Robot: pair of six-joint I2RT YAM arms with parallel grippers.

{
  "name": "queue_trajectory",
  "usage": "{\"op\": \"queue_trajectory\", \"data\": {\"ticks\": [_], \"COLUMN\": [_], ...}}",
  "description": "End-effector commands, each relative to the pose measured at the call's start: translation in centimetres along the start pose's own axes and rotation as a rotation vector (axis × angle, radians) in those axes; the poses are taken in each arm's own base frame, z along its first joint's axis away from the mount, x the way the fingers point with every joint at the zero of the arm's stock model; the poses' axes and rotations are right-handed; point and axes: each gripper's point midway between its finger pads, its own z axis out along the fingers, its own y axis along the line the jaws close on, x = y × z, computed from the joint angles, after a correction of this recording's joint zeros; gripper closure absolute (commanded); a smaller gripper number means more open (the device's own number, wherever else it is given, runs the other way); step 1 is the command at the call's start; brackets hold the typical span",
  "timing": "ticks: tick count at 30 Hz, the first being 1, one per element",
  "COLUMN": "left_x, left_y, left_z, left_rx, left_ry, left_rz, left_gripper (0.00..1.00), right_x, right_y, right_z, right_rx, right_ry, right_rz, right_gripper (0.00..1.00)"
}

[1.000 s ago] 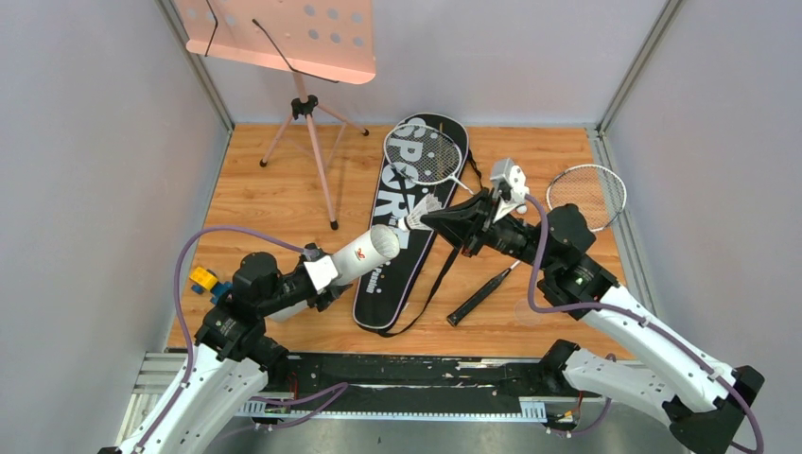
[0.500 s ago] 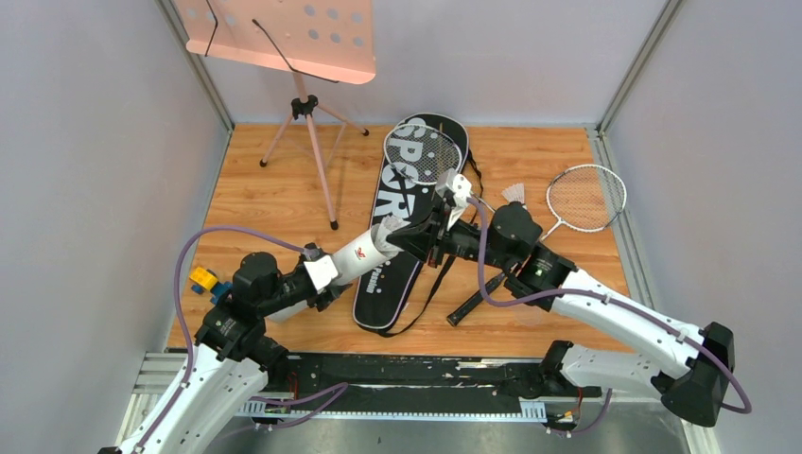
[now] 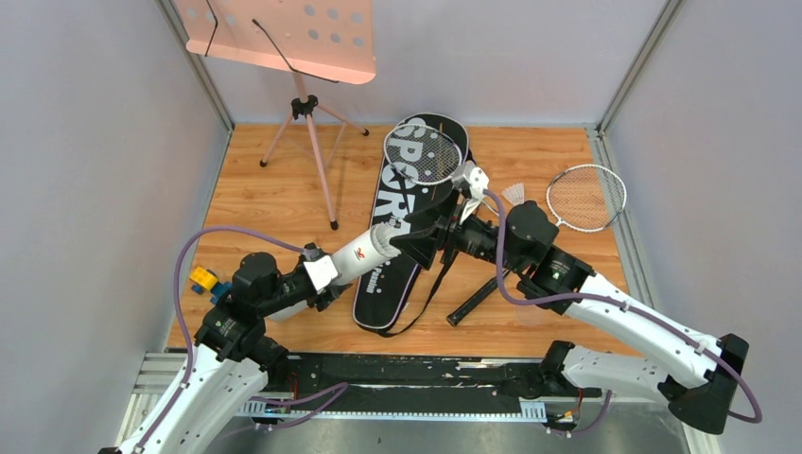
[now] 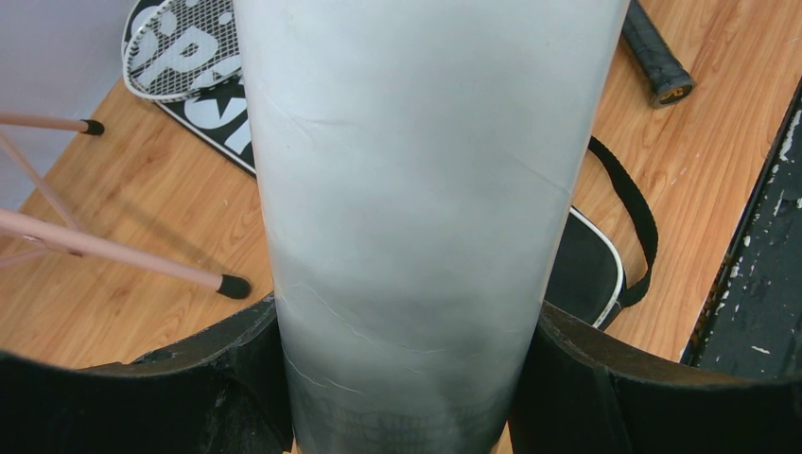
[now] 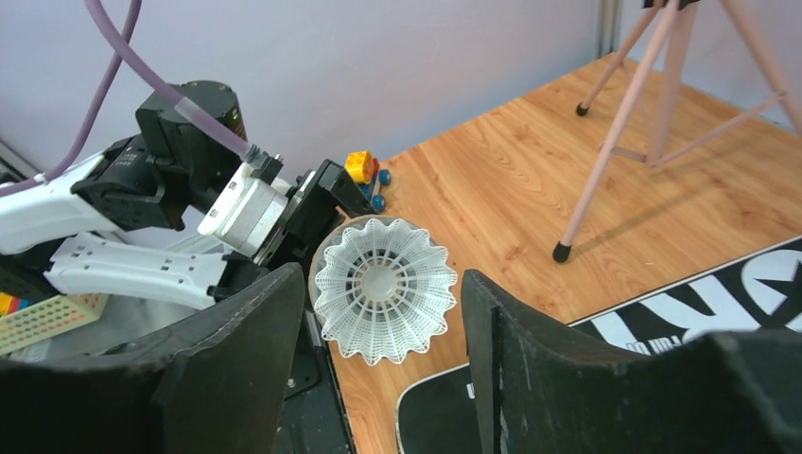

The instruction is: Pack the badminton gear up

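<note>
My left gripper [image 3: 317, 272] is shut on the long white tube [image 3: 364, 253], which fills the left wrist view [image 4: 416, 189] between both fingers [image 4: 227, 369]. The right gripper [image 3: 411, 240] hovers at the tube's mouth, jaws open. A white shuttlecock [image 5: 383, 288] sits in that mouth, free of both fingers [image 5: 255, 331]. A second shuttlecock [image 3: 514, 193] lies on the floor. One silver racket [image 3: 423, 154] rests on the black SPORT bag [image 3: 390, 194]. The other racket [image 3: 585, 198] lies at the right, its black handle [image 3: 482, 298] pointing toward me.
A pink music stand [image 3: 284, 38] on tripod legs [image 3: 317, 142] stands at the back left. A yellow and blue toy [image 3: 203, 280] lies by the left arm. The bag's black strap [image 3: 430, 284] trails over the wooden floor. Grey walls enclose three sides.
The right gripper carried a shuttlecock left to the tube's mouth, then opened and let it go there. The left arm and tube have stayed still.
</note>
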Motion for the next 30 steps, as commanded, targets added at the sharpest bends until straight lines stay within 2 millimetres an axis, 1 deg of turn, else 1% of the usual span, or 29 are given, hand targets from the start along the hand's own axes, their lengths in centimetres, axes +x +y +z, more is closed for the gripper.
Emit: {"op": "queue_trajectory", "data": {"ticks": [1,7,12,17,20,24,27,30], "left_x": [-2.1,-2.2,-2.4,-2.5,-2.5,-2.5,-2.5,-2.4], "left_y": [0.7,0.7,0.6,0.4,0.4,0.3,0.3,0.4], "left_z": [-0.2,-0.2,-0.3,-0.3,-0.2,-0.1,-0.1,-0.1], "left_rx": [-0.023,-0.021,-0.019,-0.009,-0.007,0.000,-0.001,-0.002], "left_ry": [-0.071,-0.076,-0.084,-0.091,-0.093,-0.092,-0.091,-0.087], "left_rz": [0.040,0.043,0.045,0.049,0.049,0.048,0.048,0.049], "left_gripper": [0.37,0.37,0.38,0.38,0.38,0.38,0.38,0.38], "right_x": [-2.8,-0.2,2.1,3.8,4.7,5.3,5.3,4.9], "right_y": [-1.0,-3.4,-4.0,-4.8,-4.9,-4.7,-4.6,-4.2], "right_z": [-0.4,1.1,2.7,3.8,4.4,5.0,5.0,4.6], "right_rx": [0.096,0.163,0.139,0.148,0.134,0.105,0.099,0.090], "right_ry": [-0.056,0.085,0.185,0.231,0.249,0.268,0.267,0.257], "right_rz": [-0.002,0.040,0.068,0.086,0.097,0.108,0.107,0.102], "right_gripper": [0.36,0.36,0.37,0.37,0.37,0.37,0.37,0.36]}}
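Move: The feather skirt of the shuttlecock sits in the tube mouth, about 4 cm left of the right hand and 4 cm below it, neither ahead nor back. From the left hand, which holds the tube, that mouth is some 11 cm to the right, 3 cm ahead and 11 cm up. Roughly 33 cm below the right hand lie the racket bag, its middle 25 cm ahead and 2 cm to the right, and the black racket grip, 4 cm ahead and 17 cm to the right. Swing the open right gripper forward over the tube's rim, then sink it and edge left, ending about 8 cm lower, 4 cm farther forward and 3 cm farther left. Tip the fingers some 20 degrees downward, so that the rear finger reaches into the mouth and the other stays outside beyond the wall. Keep the left gripper still, holding the tube. ##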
